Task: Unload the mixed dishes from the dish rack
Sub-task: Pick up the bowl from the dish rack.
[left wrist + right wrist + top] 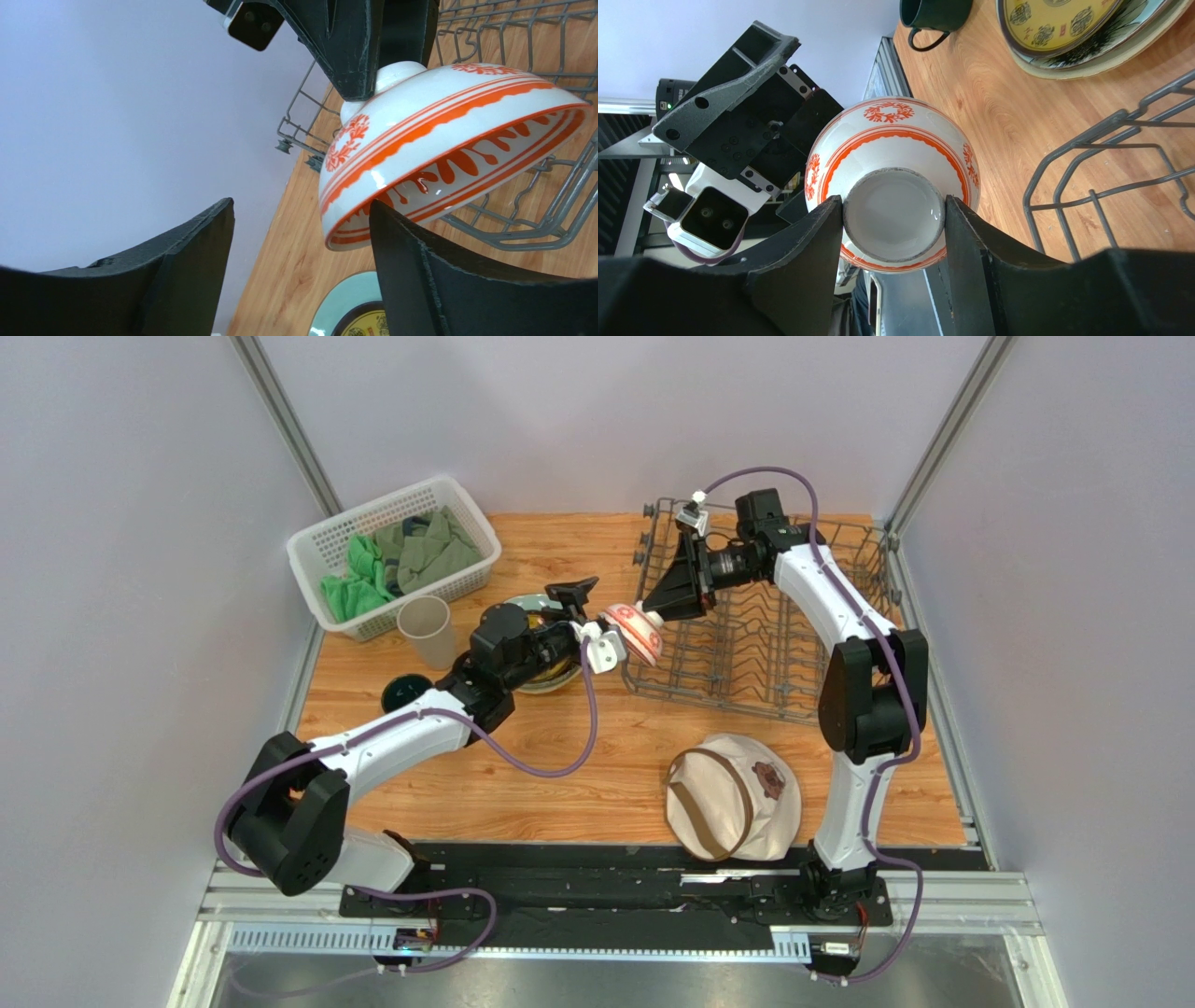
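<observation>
The red-orange-and-white patterned bowl (640, 633) hangs tilted in the air at the left edge of the dish rack (765, 637). My right gripper (894, 210) is shut on the bowl's (892, 147) white foot ring, one finger on each side. My left gripper (302, 204) is open beside the bowl's open side. The bowl's lower rim reaches between its fingers, and the right finger (456, 280) covers part of that rim. The left finger stands well apart from the bowl. The rack's wires (554, 224) lie behind the bowl.
A stack of plates (540, 669) sits under the left arm, with the yellow-patterned plate (1060, 21) on top. The dark green mug (407, 693) and beige tumbler (425, 630) stand to the left. A white basket (393, 553) holds cloths at back left. A beige hat (730, 795) lies near the front.
</observation>
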Controlling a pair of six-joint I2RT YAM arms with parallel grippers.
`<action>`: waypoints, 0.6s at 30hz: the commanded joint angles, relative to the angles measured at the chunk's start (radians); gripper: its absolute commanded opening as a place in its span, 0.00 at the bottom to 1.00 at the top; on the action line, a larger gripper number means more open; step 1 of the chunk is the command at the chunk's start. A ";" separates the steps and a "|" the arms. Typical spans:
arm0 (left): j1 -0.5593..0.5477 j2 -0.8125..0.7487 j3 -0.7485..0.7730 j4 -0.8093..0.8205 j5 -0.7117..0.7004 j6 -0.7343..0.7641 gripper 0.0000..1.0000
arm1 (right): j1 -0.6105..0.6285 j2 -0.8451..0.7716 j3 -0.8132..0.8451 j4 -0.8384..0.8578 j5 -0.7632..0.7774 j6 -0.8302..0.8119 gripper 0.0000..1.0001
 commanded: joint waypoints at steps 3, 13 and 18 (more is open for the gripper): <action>-0.012 -0.014 0.039 -0.030 0.036 -0.027 0.61 | 0.027 -0.014 0.062 -0.103 -0.082 -0.099 0.00; -0.016 -0.042 0.049 -0.115 0.095 -0.077 0.31 | 0.051 0.010 0.090 -0.172 -0.094 -0.168 0.00; -0.018 -0.054 0.049 -0.126 0.091 -0.108 0.00 | 0.056 0.020 0.100 -0.201 -0.094 -0.191 0.00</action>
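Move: The left hand's fingers are open beside the rim of the bowl, whose middle lies about 4 cm right, 2 cm back and 2 cm below. The plate stack is some 10 cm left, 3 cm back and 21 cm down. The right hand already grips the bowl's foot, the bowl's middle some 4 cm left, 3 cm back and 1 cm below, with the left gripper about 8 cm left of it, level in reach and 1 cm higher. While both hands ease back about 2 cm, the left also sinking, its fingers pinch the right-held bowl's rim. ##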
